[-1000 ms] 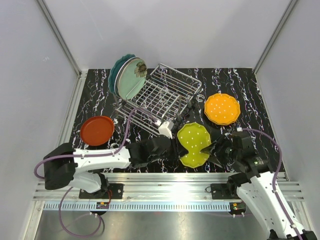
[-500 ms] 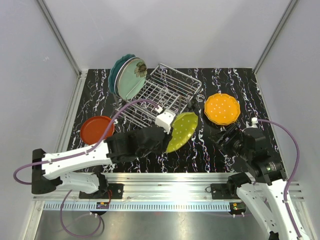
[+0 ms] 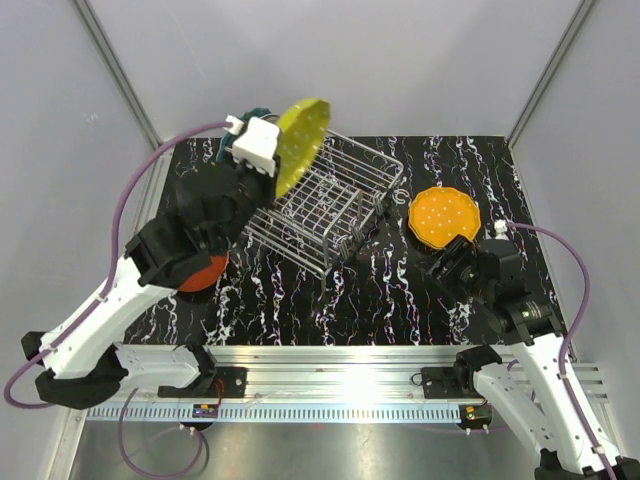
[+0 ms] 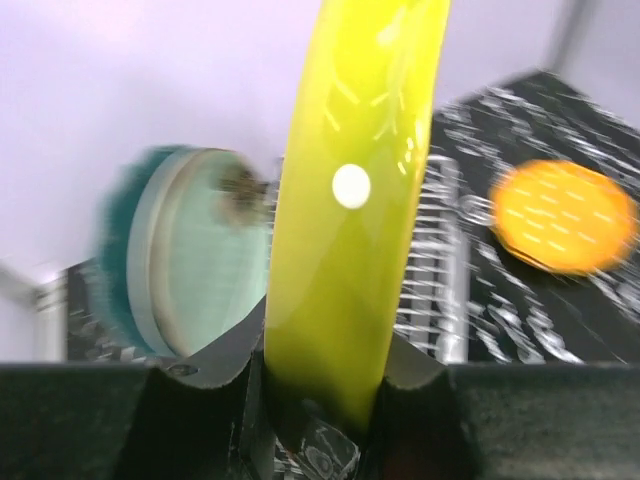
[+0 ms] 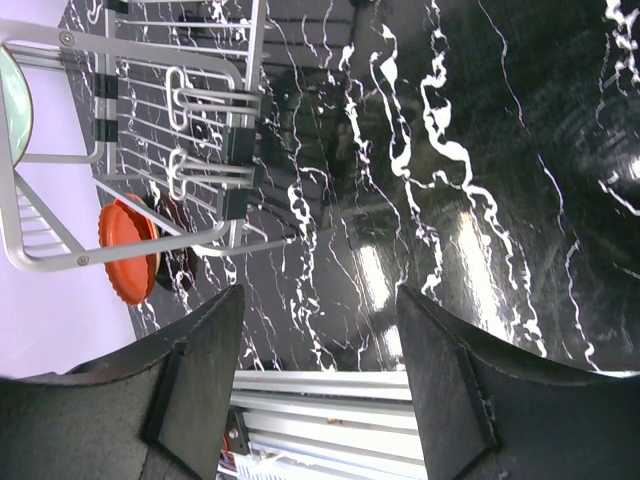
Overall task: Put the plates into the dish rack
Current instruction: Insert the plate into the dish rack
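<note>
My left gripper is shut on the lower rim of a yellow-green plate, which stands on edge in the air over the left end of the dish rack. In the left wrist view the plate rises between both fingers. Teal and mint plates stand upright in the rack's left end. A dotted orange plate lies flat to the right of the rack. A red-orange plate lies at the left, partly under my left arm. My right gripper hangs open and empty near the orange plate.
The silver wire rack sits at an angle on the black marbled tabletop. The red-orange plate shows beyond it in the right wrist view. White walls close in the table on three sides, and an aluminium rail runs along the near edge.
My left arm has lifted the yellow-green plate from the front of the table up and back to above the rack's left end. The right gripper has drawn back to the right.
</note>
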{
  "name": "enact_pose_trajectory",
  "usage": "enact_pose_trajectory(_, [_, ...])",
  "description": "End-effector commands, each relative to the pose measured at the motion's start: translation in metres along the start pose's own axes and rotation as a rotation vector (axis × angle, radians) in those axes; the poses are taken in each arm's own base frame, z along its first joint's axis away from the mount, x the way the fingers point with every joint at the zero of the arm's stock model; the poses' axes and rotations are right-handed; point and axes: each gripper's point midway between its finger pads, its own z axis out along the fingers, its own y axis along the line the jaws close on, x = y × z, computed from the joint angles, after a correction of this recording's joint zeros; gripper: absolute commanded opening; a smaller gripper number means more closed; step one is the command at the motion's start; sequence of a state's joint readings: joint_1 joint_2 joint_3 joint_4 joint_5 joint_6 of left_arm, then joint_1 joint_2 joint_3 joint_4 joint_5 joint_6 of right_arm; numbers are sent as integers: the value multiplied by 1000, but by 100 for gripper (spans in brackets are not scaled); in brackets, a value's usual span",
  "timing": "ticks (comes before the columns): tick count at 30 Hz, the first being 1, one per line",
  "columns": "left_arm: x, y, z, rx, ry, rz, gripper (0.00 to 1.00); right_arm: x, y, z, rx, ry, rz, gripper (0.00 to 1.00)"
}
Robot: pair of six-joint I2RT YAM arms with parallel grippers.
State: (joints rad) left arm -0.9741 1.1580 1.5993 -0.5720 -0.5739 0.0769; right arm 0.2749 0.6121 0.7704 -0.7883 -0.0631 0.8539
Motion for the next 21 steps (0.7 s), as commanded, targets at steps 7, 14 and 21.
enact_pose_trajectory(7, [-38, 62, 37, -128, -120, 15, 0, -22, 18, 16, -32, -57, -66, 70])
enact_pose_trajectory(14, [-25, 68, 43, -108, -110, 18, 0, -25, 19, 32, -16, -47, -93, 72])
enact_pose_trajectory(21, [-1, 82, 54, -164, -65, 47, 0, -22, 19, 49, -8, -14, -100, 72])
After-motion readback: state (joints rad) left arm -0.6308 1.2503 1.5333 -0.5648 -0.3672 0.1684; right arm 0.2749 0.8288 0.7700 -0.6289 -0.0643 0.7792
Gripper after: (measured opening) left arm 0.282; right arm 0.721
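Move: The left hand already grips the upright yellow-green plate; the open rack slot just right of the standing pale-green plate lies about 21 cm ahead, 2 cm right and 30 cm below. The pale-green plate stands some 22 cm ahead, 2 cm left and 26 cm down, the teal plate 8 cm farther left and level with it. The empty right hand has the orange plate stack roughly 21 cm ahead, 7 cm right and 17 cm below. The left arm carries the upright yellow-green plate over the rack, first quickly forward and left towards the slot beside the standing plates, then mostly down some 5 cm while still creeping forward, keeping its grip and turning the wrist slightly, its left side lifting by under 10 degrees with a small counter-clockwise swing. Meanwhile the open, empty right hand eases forward about 4 cm and sinks a little towards the orange plate stack, touching nothing. ##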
